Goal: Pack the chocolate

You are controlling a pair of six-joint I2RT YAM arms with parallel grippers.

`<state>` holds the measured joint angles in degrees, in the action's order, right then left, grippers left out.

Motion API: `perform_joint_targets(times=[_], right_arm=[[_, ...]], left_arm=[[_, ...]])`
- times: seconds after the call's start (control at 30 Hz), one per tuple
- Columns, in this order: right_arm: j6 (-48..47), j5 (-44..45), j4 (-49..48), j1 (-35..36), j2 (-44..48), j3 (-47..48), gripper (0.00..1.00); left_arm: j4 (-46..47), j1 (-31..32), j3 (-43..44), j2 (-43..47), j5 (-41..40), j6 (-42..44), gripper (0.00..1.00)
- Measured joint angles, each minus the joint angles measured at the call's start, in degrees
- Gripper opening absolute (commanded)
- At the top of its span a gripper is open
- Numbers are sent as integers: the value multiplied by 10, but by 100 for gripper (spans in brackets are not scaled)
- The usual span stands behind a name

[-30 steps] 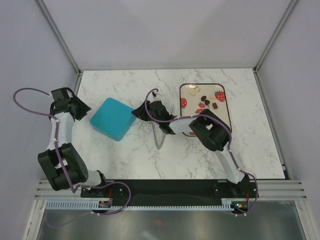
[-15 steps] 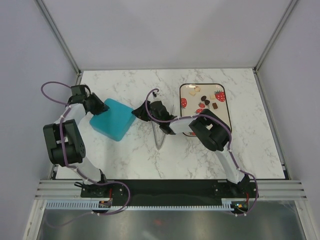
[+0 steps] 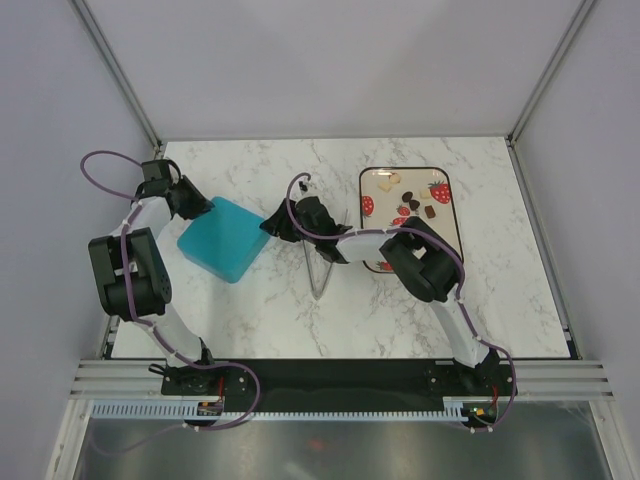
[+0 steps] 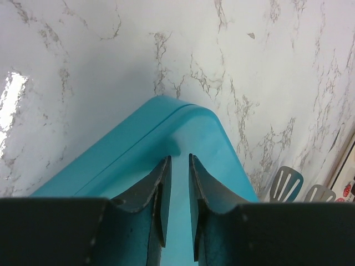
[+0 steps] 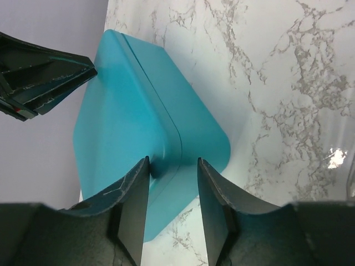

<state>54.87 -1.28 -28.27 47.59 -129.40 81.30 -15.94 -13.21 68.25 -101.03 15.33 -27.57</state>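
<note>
The chocolate (image 3: pixel 411 203), several small dark, brown and cream pieces, lies on a strawberry-print tray (image 3: pixel 404 169) at the back right. A closed teal box (image 3: pixel 222 240) sits left of centre. My left gripper (image 3: pixel 196 205) is at its far-left corner; in the left wrist view its jaws (image 4: pixel 178 160) stand a narrow gap apart over the lid (image 4: pixel 205 144), nothing between them. My right gripper (image 3: pixel 272 225) is at the box's right corner, open (image 5: pixel 173 163), straddling the lid's seam (image 5: pixel 166 119). Its left fingertip (image 5: pixel 143 166) touches the box's side.
Silver tongs (image 3: pixel 322 268) lie on the marble between the box and the tray; their slotted tips (image 4: pixel 285 180) show in the left wrist view. Side walls stand close on the left (image 3: pixel 60 150) and right. The right forearm stretches from the tray's front towards the box.
My left arm swung in from the left wall to the box's far-left corner and its jaws narrowed. My right gripper stayed at the box's right corner and its jaws widened.
</note>
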Motion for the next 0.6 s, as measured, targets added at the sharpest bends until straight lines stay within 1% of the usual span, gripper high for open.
perform_joint_targets(times=[0.1, 0.17, 0.2, 0.23, 0.3, 0.33, 0.37, 0.43, 0.5, 0.6], right_arm=[[-9, -5, 20, -6, 7, 1, 48], [-24, -13, 43, -10, 16, 4, 45], [-33, -18, 57, -13, 20, 7, 42], [-41, -24, 72, -15, 22, 14, 33], [-58, -39, 103, -20, 23, 36, 23], [-66, -44, 118, -21, 22, 51, 15], [-73, -51, 131, -23, 22, 65, 12], [-81, -69, 151, -25, 18, 102, 6], [-86, -85, 159, -26, 3, 153, 4], [-85, -107, 153, -25, -31, 219, 3]], left_arm=[[3, 2, 2, -3, 3, 0, 27], [5, 4, 3, -5, 3, 0, 27], [5, 5, 4, -5, 3, 0, 27], [7, 7, 4, -6, 3, 0, 27], [10, 10, 4, -7, 4, 0, 27], [11, 12, 4, -7, 4, 0, 27], [12, 14, 4, -8, 4, 0, 27], [14, 17, 4, -9, 4, 0, 27], [15, 20, 4, -9, 4, 0, 27], [16, 21, 4, -9, 4, 0, 27]])
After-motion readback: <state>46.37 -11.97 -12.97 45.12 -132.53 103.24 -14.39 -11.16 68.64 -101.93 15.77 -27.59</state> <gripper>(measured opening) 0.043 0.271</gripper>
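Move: The lidded blue box's middle lies about 10 cm to the right hand's left, 2 cm back and 3 cm lower; that hand is at the box's right corner. The tongs lie some 13 cm to the right hand's right and 7 cm back, on the table. From the left hand, at the lid's far corner, the box's middle is about 7 cm back, 3 cm right and 3 cm down. Right hand comes free of the box's right corner, rising some 8 cm and forward-left about 4, fingers closing. ##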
